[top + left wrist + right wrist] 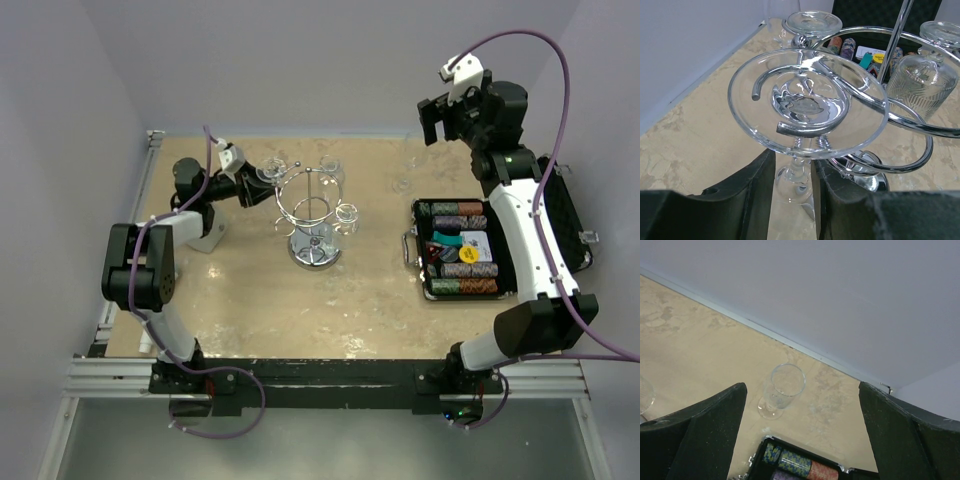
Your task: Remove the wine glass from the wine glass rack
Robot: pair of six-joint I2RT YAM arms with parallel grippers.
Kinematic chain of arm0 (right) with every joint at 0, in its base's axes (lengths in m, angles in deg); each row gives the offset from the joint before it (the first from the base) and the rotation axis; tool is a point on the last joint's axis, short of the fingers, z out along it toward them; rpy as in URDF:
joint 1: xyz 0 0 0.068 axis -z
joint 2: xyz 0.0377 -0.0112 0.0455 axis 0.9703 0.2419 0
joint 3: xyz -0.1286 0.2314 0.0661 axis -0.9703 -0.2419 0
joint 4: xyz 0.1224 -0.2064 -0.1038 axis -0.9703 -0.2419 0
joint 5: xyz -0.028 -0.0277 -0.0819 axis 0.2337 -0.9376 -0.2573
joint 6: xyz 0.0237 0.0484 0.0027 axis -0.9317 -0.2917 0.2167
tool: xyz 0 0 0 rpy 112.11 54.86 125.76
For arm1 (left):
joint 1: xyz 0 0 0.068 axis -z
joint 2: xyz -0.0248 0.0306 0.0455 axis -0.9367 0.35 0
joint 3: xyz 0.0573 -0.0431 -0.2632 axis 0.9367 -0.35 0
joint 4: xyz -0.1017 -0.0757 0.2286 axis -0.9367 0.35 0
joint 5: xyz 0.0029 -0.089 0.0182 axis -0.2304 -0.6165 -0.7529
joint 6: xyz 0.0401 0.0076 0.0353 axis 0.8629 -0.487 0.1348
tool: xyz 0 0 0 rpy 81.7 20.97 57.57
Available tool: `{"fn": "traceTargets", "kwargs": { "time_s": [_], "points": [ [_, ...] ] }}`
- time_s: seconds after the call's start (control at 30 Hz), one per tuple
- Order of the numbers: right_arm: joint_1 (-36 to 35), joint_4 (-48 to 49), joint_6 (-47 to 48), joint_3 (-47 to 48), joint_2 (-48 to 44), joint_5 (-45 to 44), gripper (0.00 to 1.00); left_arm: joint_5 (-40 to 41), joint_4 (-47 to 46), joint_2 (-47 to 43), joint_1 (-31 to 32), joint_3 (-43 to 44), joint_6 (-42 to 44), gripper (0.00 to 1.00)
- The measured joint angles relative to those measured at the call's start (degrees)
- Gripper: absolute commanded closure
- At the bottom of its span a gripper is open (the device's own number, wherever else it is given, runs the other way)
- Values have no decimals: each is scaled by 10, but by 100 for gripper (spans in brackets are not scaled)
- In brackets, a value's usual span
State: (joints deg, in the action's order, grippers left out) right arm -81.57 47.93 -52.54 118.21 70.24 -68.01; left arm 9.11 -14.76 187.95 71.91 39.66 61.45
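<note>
The chrome wine glass rack (313, 215) stands left of the table's middle, with its curled hooks (910, 132) close in the left wrist view. A clear wine glass (270, 175) hangs upside down from the left hook, its round foot (747, 107) resting on the curl. My left gripper (793, 162) reaches in just under that foot, one finger on each side of the stem. The right finger is close against the stem; a narrow gap shows at the left one. My right gripper (447, 120) is raised high at the back right, wide open and holding nothing (802, 387).
Two more glasses (332, 170) (347, 213) hang on the rack's far and right hooks. Another glass (781, 390) stands upright on the table near the back wall. An open black case of poker chips (470, 250) lies at the right.
</note>
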Motion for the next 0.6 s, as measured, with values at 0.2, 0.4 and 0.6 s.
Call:
{"fn": "traceTargets", "kwargs": {
  "time_s": [0.2, 0.4, 0.6],
  "points": [
    [0, 0, 2, 1, 0, -6, 2, 0, -7, 3, 1, 0, -3, 75],
    [0, 0, 8, 1, 0, -7, 2, -6, -52, 20, 4, 0, -38, 95],
    [0, 0, 10, 1, 0, -9, 2, -12, -110, 23, 4, -8, -82, 100]
  ]
}}
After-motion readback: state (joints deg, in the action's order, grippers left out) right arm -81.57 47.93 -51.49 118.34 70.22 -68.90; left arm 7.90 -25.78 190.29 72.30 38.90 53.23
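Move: Just to the left hand's right, about 2 cm off and 1 cm ahead, the back-left wine glass hangs foot-up on the rack, its middle some 4 cm below. The rack's post is about 10 cm to the right and 4 cm back; the back-right glass is some 14 cm right and 2 ahead, the front-right glass about 18 right and 8 back. From the right hand, the back-left glass lies roughly 32 cm left, 4 back and 24 down. Closing on the stem just under the upturned foot, the left fingers go from under half open to nearly shut and pinch it. The hand almost stays in place, easing barely half a centimetre to the right into the grip, still pointing sideways at the rack, with a slight rise and drift back of about half a centimetre at the end. ##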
